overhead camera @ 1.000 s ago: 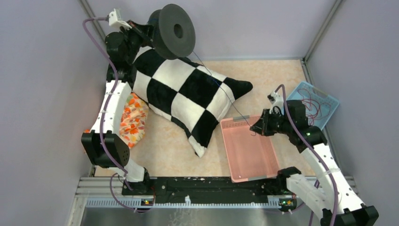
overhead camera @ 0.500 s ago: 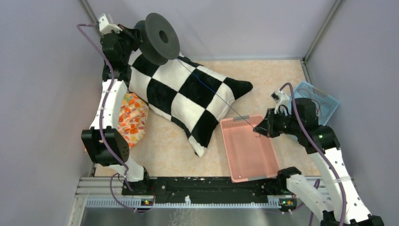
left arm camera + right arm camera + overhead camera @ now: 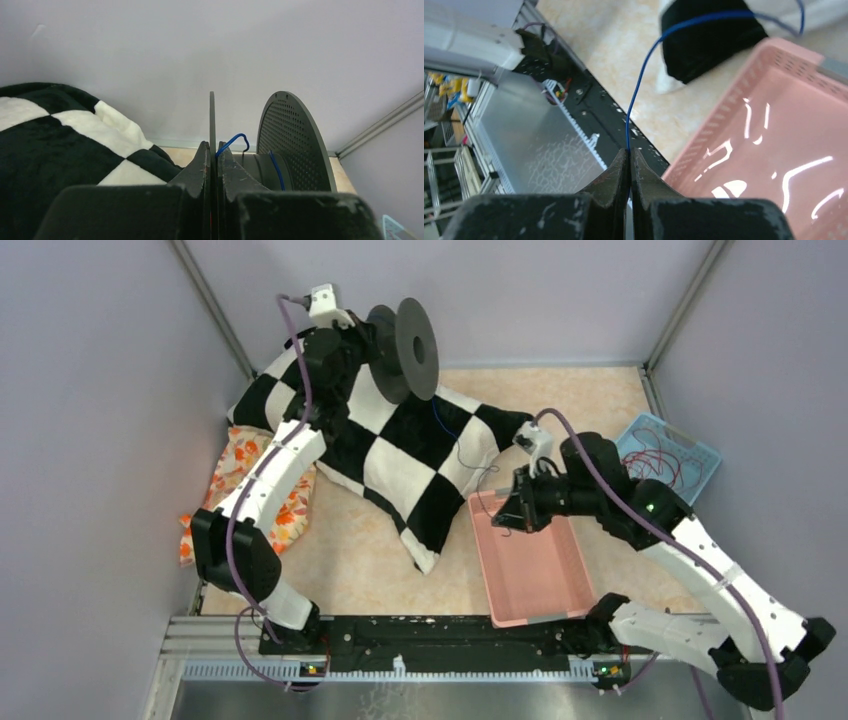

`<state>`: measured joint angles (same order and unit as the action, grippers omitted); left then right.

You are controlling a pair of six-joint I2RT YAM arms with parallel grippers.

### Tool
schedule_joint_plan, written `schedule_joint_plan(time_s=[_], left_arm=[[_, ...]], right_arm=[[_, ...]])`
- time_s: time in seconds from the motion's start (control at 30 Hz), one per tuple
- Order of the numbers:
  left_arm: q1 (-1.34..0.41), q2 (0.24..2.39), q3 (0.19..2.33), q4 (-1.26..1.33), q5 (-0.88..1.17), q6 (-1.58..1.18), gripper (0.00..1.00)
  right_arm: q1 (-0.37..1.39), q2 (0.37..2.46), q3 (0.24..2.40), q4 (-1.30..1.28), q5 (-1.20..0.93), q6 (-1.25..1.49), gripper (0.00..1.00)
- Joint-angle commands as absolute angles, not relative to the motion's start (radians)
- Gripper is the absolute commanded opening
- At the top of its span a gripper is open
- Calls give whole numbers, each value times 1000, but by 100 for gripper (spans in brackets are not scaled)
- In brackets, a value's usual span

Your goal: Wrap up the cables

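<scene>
The cable (image 3: 442, 430) is a thin blue-black wire hanging slack from a black spool (image 3: 412, 348) across the checkered pillow to my right gripper (image 3: 510, 512). My left gripper (image 3: 378, 340) holds the spool up at the back, above the pillow. In the left wrist view the left gripper (image 3: 212, 150) is shut on the spool's thin flange; a blue cable (image 3: 275, 170) turn lies on the hub beside the perforated flange (image 3: 292, 135). In the right wrist view the right gripper (image 3: 629, 152) is shut on the cable (image 3: 635, 107), which rises from the tips.
A black-and-white checkered pillow (image 3: 400, 455) fills the middle-left. An orange floral cloth (image 3: 240, 465) lies under its left side. A pink tray (image 3: 535, 575) sits below the right gripper. A blue basket (image 3: 700, 455) with red wires stands at the right wall.
The left arm moved the spool a little right, forward and down, still above the pillow. The right gripper moved left over the tray's far corner. The cable went from taut to slack.
</scene>
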<state>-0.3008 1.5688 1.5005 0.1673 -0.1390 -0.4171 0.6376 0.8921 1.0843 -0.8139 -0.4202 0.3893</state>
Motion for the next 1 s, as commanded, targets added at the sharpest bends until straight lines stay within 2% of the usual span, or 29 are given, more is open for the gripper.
schedule_joint_plan(time_s=[0.0,0.27,0.63,0.97], left_arm=[[-354,1534,1532,380,-367,-221,0],[-452,1595,1559,470,-544,4,0],[-458,1642,1603,376,-465,27,0],[-508,1673,1757,99,-141,48,0]], right_arm=[[852,992,1354,-839,-251,352,0],[1042,1213,1749,-953,-258,222,0],[1080,1481,2380,-1058,-54,-23,0],[1054,1491,2417,-908,115,-151,0]])
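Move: The spool's middle is some 8 cm ahead of the left hand and 5 cm to its right, about level with it; the left fingers already pinch its left flange. From the right hand, which already holds the blue cable's end, the spool lies roughly 38 cm ahead, 21 cm left and 14 cm higher. The pink basket sits 24 cm below the right hand, about 6 cm right and 1 cm farther out. The checkered pillow is straight below the left hand, some 33 cm down. Keeping its pinch on the cable's end, the right hand sweeps up about 29 cm and some 9 cm left, easing back a little and then forward, to climb above the spool's height; its fingers swing up from slanting down to nearly level, pointing left and forward. The left hand keeps hold of the flange, rolling its left side up roughly 25 degrees, and drifts a few centimetres right. ##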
